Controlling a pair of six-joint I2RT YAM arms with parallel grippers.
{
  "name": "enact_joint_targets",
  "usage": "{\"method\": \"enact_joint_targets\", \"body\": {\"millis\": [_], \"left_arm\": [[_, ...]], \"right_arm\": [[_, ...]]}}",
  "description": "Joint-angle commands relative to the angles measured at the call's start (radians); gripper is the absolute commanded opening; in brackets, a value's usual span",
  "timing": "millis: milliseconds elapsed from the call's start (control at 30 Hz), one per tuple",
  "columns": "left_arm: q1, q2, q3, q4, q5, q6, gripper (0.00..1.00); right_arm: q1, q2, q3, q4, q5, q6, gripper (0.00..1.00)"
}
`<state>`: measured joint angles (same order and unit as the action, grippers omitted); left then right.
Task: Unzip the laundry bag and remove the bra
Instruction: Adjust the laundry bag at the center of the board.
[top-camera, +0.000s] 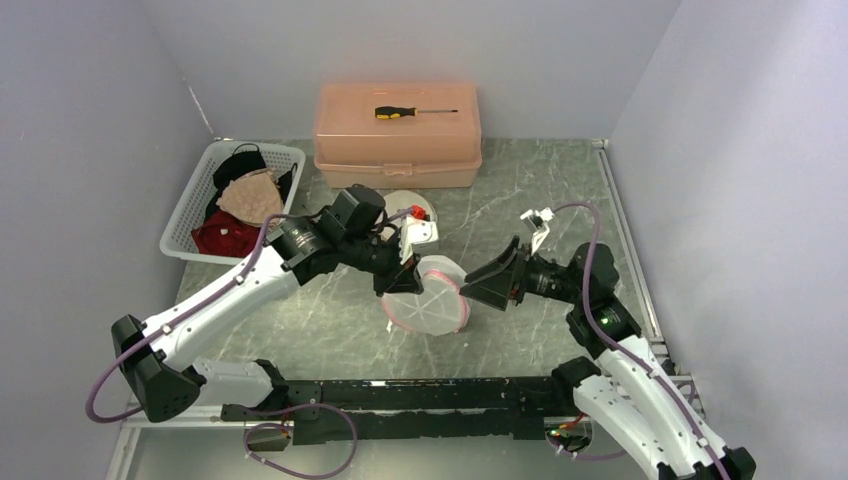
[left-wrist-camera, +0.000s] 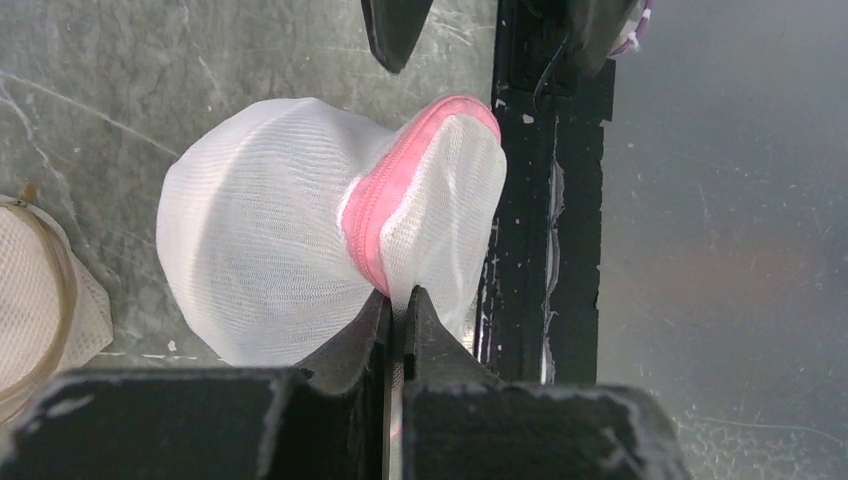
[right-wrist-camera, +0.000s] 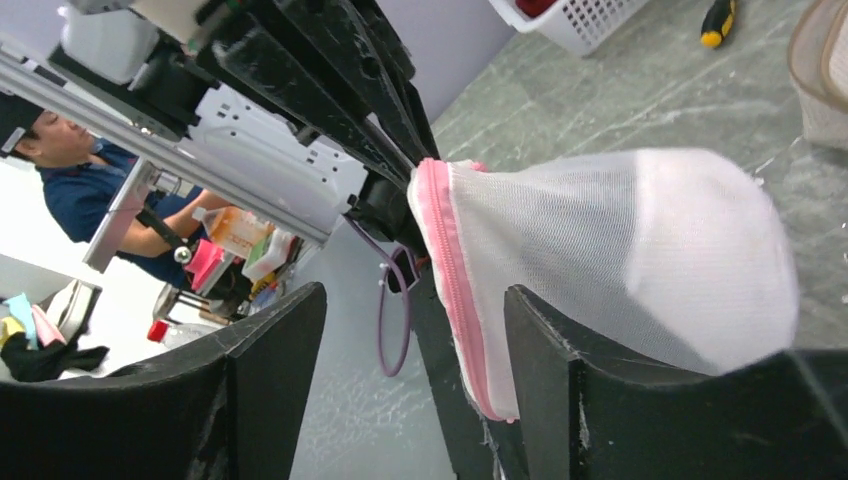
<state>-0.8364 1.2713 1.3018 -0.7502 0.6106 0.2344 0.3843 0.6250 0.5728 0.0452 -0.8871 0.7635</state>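
Note:
The laundry bag (top-camera: 428, 300) is a white mesh pouch with a pink zipper (left-wrist-camera: 385, 210) along its rim, held off the table. My left gripper (top-camera: 401, 277) is shut on the bag's edge right beside the zipper (left-wrist-camera: 398, 300). My right gripper (top-camera: 478, 284) is open at the bag's right side. In the right wrist view its jaws (right-wrist-camera: 415, 290) stand wide apart, with the zipper rim (right-wrist-camera: 447, 270) hanging between them, close to the right finger (right-wrist-camera: 545, 350). The bra is hidden; only mesh (right-wrist-camera: 620, 250) shows.
A pink toolbox (top-camera: 398, 135) with a screwdriver (top-camera: 415, 112) on its lid stands at the back. A white basket (top-camera: 190, 215) of clothes sits back left. Another round mesh item (top-camera: 410, 207) lies behind the bag. A black rail (top-camera: 420, 395) runs along the near edge.

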Motion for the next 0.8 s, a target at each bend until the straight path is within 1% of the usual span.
{"method": "enact_joint_targets", "body": {"millis": [0, 133, 200, 267, 333, 400, 467, 567, 633, 733, 767], "left_arm": [[0.001, 0.017, 0.000, 0.059, 0.051, 0.068, 0.03], [0.000, 0.079, 0.029, 0.020, 0.068, 0.073, 0.03], [0.000, 0.102, 0.043, 0.004, 0.073, 0.076, 0.03], [0.001, 0.117, 0.051, -0.003, 0.074, 0.078, 0.03], [0.000, 0.121, 0.055, -0.002, 0.071, 0.080, 0.03], [0.001, 0.116, 0.052, 0.006, 0.063, 0.079, 0.03], [0.000, 0.106, 0.043, 0.018, 0.057, 0.080, 0.03], [0.000, 0.092, 0.032, 0.034, 0.056, 0.076, 0.03], [0.001, 0.085, 0.026, 0.041, 0.060, 0.073, 0.03], [0.001, 0.082, 0.020, 0.054, 0.062, 0.059, 0.03], [0.000, 0.081, 0.020, 0.063, 0.048, 0.045, 0.03]], "right_arm": [[0.070, 0.033, -0.010, -0.041, 0.094, -0.068, 0.66], [0.136, 0.054, -0.018, -0.041, 0.168, -0.095, 0.61], [0.153, 0.074, -0.008, -0.085, 0.189, -0.120, 0.59], [0.162, 0.091, -0.005, -0.095, 0.199, -0.140, 0.51], [0.165, 0.103, -0.006, -0.102, 0.203, -0.148, 0.42], [0.167, 0.116, -0.001, -0.121, 0.207, -0.164, 0.36], [0.170, 0.126, -0.003, -0.140, 0.211, -0.178, 0.35], [0.173, 0.144, -0.008, -0.162, 0.218, -0.195, 0.39], [0.176, 0.148, -0.018, -0.153, 0.219, -0.193, 0.39], [0.182, 0.162, -0.021, -0.122, 0.199, -0.178, 0.26], [0.184, 0.164, -0.019, -0.114, 0.199, -0.173, 0.20]]}}
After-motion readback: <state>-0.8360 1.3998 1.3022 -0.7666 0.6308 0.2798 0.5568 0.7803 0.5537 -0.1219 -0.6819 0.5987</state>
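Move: Just below the open right hand, about 4 cm down and 3 cm to its left, is the near pink zip edge of the laundry bag; that edge lies some 8 cm to the right, 1 cm nearer the base and 1 cm below the left hand, which already pinches the bag. On the board, the cream bag sits about 22 cm ahead, 13 cm left of the right hand and 23 cm below it; the screwdriver is some 20 cm ahead and 31 cm left. Sinking about 8 cm while first easing 2 cm left, the right hand rolls its fingers some 15 degrees and comes down astride the bag's pink zip edge, closing from wide to under a third open around it. The left keeps its pinch and lowers its side of the bag about 4 cm, then holds nearly still. ##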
